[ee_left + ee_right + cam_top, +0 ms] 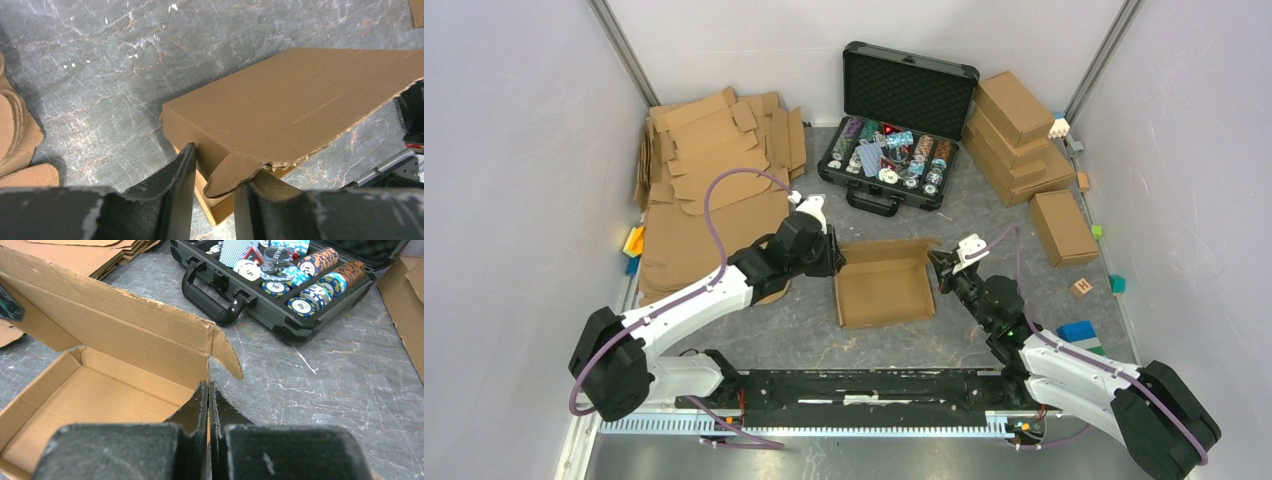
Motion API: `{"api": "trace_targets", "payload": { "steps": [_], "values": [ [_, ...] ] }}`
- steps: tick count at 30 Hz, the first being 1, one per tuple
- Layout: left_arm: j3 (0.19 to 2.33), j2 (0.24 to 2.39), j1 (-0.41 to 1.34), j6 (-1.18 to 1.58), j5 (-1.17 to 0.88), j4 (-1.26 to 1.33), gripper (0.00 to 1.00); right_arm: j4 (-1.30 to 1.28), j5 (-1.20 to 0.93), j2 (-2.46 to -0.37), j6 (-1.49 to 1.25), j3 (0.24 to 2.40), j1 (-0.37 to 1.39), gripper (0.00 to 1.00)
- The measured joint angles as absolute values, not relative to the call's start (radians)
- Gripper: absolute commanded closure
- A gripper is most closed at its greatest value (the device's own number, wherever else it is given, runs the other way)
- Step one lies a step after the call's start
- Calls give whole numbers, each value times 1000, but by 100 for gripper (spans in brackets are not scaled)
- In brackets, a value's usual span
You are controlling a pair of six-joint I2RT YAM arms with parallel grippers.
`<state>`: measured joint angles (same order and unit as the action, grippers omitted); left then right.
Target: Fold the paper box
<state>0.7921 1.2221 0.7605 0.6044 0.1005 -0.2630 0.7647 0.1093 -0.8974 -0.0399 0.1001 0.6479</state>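
The paper box is an open brown cardboard tray in the middle of the table, with its lid standing up at the far side. At the box's left corner my left gripper is open. The lid's rounded ear flap lies between its fingers and rests on the right finger. The left finger is against the side wall of the box. My right gripper is shut just by the lid's right edge, its fingertips together.
A pile of flat cardboard blanks lies at the back left. An open black case of poker chips stands behind the box. Finished brown boxes are stacked at the back right. Small coloured blocks lie near the right arm.
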Motion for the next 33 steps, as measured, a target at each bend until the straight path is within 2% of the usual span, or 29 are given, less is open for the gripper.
{"api": "trace_targets", "payload": {
  "steps": [7,19,22,29,33],
  "values": [
    [857,1224,760,564,97,-310,51,716,137,-876,-48,105,648,100],
    [853,1234,736,541,84,-339,17,667,146,-876,-68,122,649,100],
    [777,1178,717,533,84,-319,0,659,149,-876,-73,127,651,100],
    [617,1127,706,519,42,-193,1,640,149,-886,-77,144,653,100],
    [535,1130,706,505,-10,-94,12,633,147,-889,-82,150,653,100]
  ]
}}
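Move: The lid's left side panel hangs just beside the left hand: about 2 cm ahead, no sideways offset, some 4 cm lower, with the lid's tuck flap bent between the fingers. The tray's middle lies 8 cm back, 9 cm right and 11 cm below. The chip case is roughly 21 cm ahead, 10 cm right and 9 cm down. From the right hand, already closed at the lid's right edge, that left panel is about 17 cm left, 2 cm ahead and 5 cm down. The lid's tuck flap comes free as the left fingers spread from a third open to fully open. The left hand first lifts about 2 cm, then sinks nearly 7 cm while drawing back and left a few centimetres, bringing the spread fingers down astride the lid's left side panel. The right hand keeps its closed fingers on the lid's right edge, almost in place. ##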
